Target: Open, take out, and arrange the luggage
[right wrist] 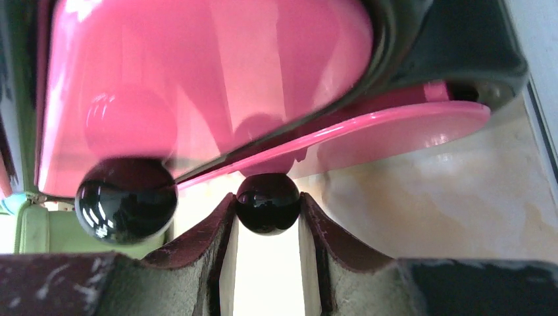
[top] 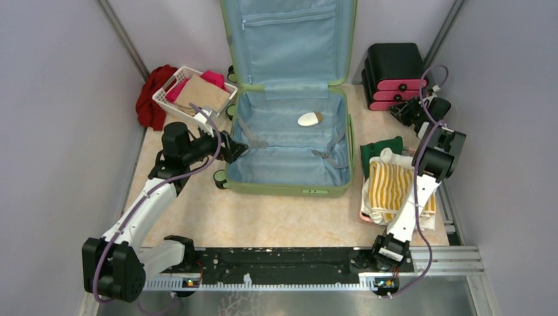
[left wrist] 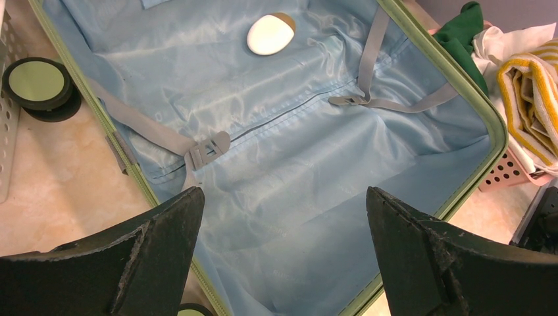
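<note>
The luggage lies open in the middle of the table, its lid standing up against the back wall, light blue lining and grey straps showing. A white oval object with a tan end rests in the lower half. My left gripper hovers open over the luggage's left rim, nothing between its fingers. My right gripper is at the black-and-pink drawer box, its jaws closed on a small black round knob under a pink drawer front.
A second black knob sits above the gripped one. A pink basket holding a yellow-striped towel and a green cloth stands right of the luggage. A white basket of clothes and a red cloth lie at the back left.
</note>
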Robot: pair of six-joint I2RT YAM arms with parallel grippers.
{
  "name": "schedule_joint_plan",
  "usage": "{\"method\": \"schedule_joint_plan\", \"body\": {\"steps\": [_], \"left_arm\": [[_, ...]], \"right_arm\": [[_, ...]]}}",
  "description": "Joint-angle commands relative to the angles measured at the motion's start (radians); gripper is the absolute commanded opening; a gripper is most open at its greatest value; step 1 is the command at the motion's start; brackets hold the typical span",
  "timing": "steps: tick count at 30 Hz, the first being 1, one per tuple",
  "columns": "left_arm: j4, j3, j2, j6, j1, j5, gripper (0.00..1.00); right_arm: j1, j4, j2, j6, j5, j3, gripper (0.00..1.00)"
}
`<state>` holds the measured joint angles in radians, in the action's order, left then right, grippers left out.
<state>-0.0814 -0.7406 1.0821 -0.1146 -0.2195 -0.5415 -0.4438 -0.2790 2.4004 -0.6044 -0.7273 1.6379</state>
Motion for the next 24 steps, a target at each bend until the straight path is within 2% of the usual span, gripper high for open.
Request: {"method": "schedule_joint_plan", "body": {"steps": [1, 8, 10, 14, 16, 24], "left_arm": [[-0.008, -0.013, -0.019, 0.013, 0.006, 0.002, 0.99], [-0.020, -0.012, -0.040, 0.000, 0.006, -0.023, 0.99], [-0.021, -0.012, -0.045, -0.003, 0.006, -0.028, 0.99], [-0.024, -0.011, -0.059, -0.007, 0.006, -0.033, 0.99], [-0.028, -0.010, -0.064, -0.009, 0.006, -0.037, 0.99], [-0.038, -0.008, -0.087, -0.018, 0.006, -0.050, 0.99]], "right_arm": [[-0.023, -0.026, -0.094, 0.031, 0.012, -0.127, 0.11], [-0.069, -0.026, -0.231, 0.112, -0.015, -0.323, 0.15], [-0.078, -0.007, -0.253, 0.138, -0.028, -0.346, 0.26], [-0.081, 0.072, -0.305, 0.236, -0.026, -0.352, 0.59], [-0.080, 0.133, -0.345, 0.319, -0.004, -0.343, 0.66], [-0.080, 0.320, -0.539, 0.594, 0.094, -0.322, 0.70]]}}
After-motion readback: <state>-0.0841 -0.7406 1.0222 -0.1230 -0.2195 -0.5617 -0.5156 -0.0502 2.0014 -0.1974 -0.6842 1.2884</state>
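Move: The right hand already has the bottom drawer's black knob between its fingertips. The middle drawer's knob sits about 6 cm straight above it. The green cloth lies about 18 cm back and 5 cm to the left, some 5 cm higher, with the striped towel about 32 cm back and 2 cm to the right, roughly 6 cm higher. From the left hand the bottom knob lies about 24 cm ahead, 57 cm to the right and 18 cm lower. Still pinching the bottom drawer's knob, the right hand pulls it quickly and nearly level straight back towards the green cloth, for about 7 cm. The fingers then spread and let go, and the hand backs off a few centimetres more while rising about 4 cm, its left side rolling down some 15 degrees. The open left hand eases up about 2 cm. ##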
